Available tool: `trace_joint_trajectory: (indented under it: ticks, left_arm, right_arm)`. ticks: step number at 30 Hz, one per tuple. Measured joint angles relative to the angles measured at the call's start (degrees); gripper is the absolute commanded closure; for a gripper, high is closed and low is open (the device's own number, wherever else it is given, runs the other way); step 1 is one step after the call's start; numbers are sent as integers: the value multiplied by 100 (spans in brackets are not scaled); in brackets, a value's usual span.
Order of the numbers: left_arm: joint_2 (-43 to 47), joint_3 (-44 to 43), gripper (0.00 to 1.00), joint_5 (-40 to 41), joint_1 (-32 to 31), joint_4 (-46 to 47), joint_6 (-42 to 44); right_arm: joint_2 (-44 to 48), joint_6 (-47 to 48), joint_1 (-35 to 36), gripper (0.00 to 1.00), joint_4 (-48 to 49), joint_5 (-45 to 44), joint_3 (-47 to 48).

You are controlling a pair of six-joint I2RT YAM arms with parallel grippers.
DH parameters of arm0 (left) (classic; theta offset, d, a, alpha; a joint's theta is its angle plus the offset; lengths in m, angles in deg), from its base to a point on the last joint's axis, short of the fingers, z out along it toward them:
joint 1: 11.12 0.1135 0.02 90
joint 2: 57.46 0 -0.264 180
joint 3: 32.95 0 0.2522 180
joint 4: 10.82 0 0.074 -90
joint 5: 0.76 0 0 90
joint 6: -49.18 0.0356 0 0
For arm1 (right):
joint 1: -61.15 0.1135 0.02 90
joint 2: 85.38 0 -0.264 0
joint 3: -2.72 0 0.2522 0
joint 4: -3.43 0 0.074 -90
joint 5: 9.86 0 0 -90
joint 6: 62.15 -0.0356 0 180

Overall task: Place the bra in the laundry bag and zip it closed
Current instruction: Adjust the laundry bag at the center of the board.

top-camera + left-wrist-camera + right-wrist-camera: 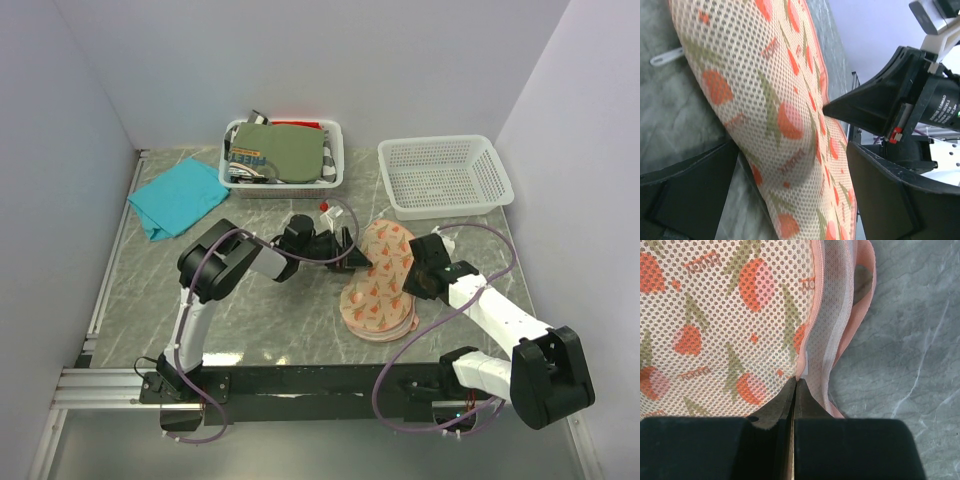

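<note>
The laundry bag point(380, 280), a two-lobed pinkish-beige mesh case with orange-red print, lies flat on the marble table between the two arms. My left gripper point(345, 245) is open at the bag's far-left edge. In the left wrist view the bag point(765, 100) bulges up between the wide-spread fingers point(685, 190). My right gripper point(415, 270) is at the bag's right rim. In the right wrist view its tips point(795, 382) are pressed together on the pink zipper edge of the bag point(715, 315). The bra is out of view.
A white basket point(335, 160) holding an olive-green garment and other clothes stands at the back. An empty white mesh basket point(445, 175) is at the back right. A teal cloth point(180, 195) lies at the back left. A small white-and-red piece is part of the left gripper's camera mount.
</note>
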Motion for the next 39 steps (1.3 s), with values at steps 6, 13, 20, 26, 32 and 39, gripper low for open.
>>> trace_joint_trajectory:
  ticks: [6,13,20,26,32,39]
  left_arm:
    - [-271,-238,4,-120,-13,269,-212]
    - [-662,-601,4,-240,-131,756,-533]
    - [-791,-741,2,-258,-289,909,-660]
    - [-791,-734,58,-153,-313,562,-516]
    - [-778,-673,88,44,-313,24,-289]
    - [-361,-269,92,254,-245,-219,-199]
  right_arm:
    - [0,22,0,100,4,31,0]
    - [2,55,0,100,2,61,0]
    - [9,92,0,100,-2,61,0]
    - [76,92,0,100,-9,61,0]
    - [192,90,0,100,-31,61,0]
    - [245,155,0,100,66,282,0]
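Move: The laundry bag's left edge already lies between the left hand's wide-open fingers; the bag's middle is about 4 cm farther to the hand's right, 4 cm nearer the bases and 3 cm below. Seen from this hand, the empty white basket sits some 19 cm ahead and 18 cm right, the clothes basket about 22 cm ahead and 17 cm left. From the shut right hand, the bag's middle is roughly 6 cm left, 2 cm ahead and 2 cm below. The left hand, fingers wide and pointing right, slides some 4 cm farther right over the bag's left edge, then sinks about 3.5 cm while its fingers close and pinch the cloth, and finally eases 2 cm back to the left with the pinch kept. The right hand keeps its shut grip on the pink edge at the bag's right side and stays put until late, when it lifts about 1 cm and drifts slightly left. ##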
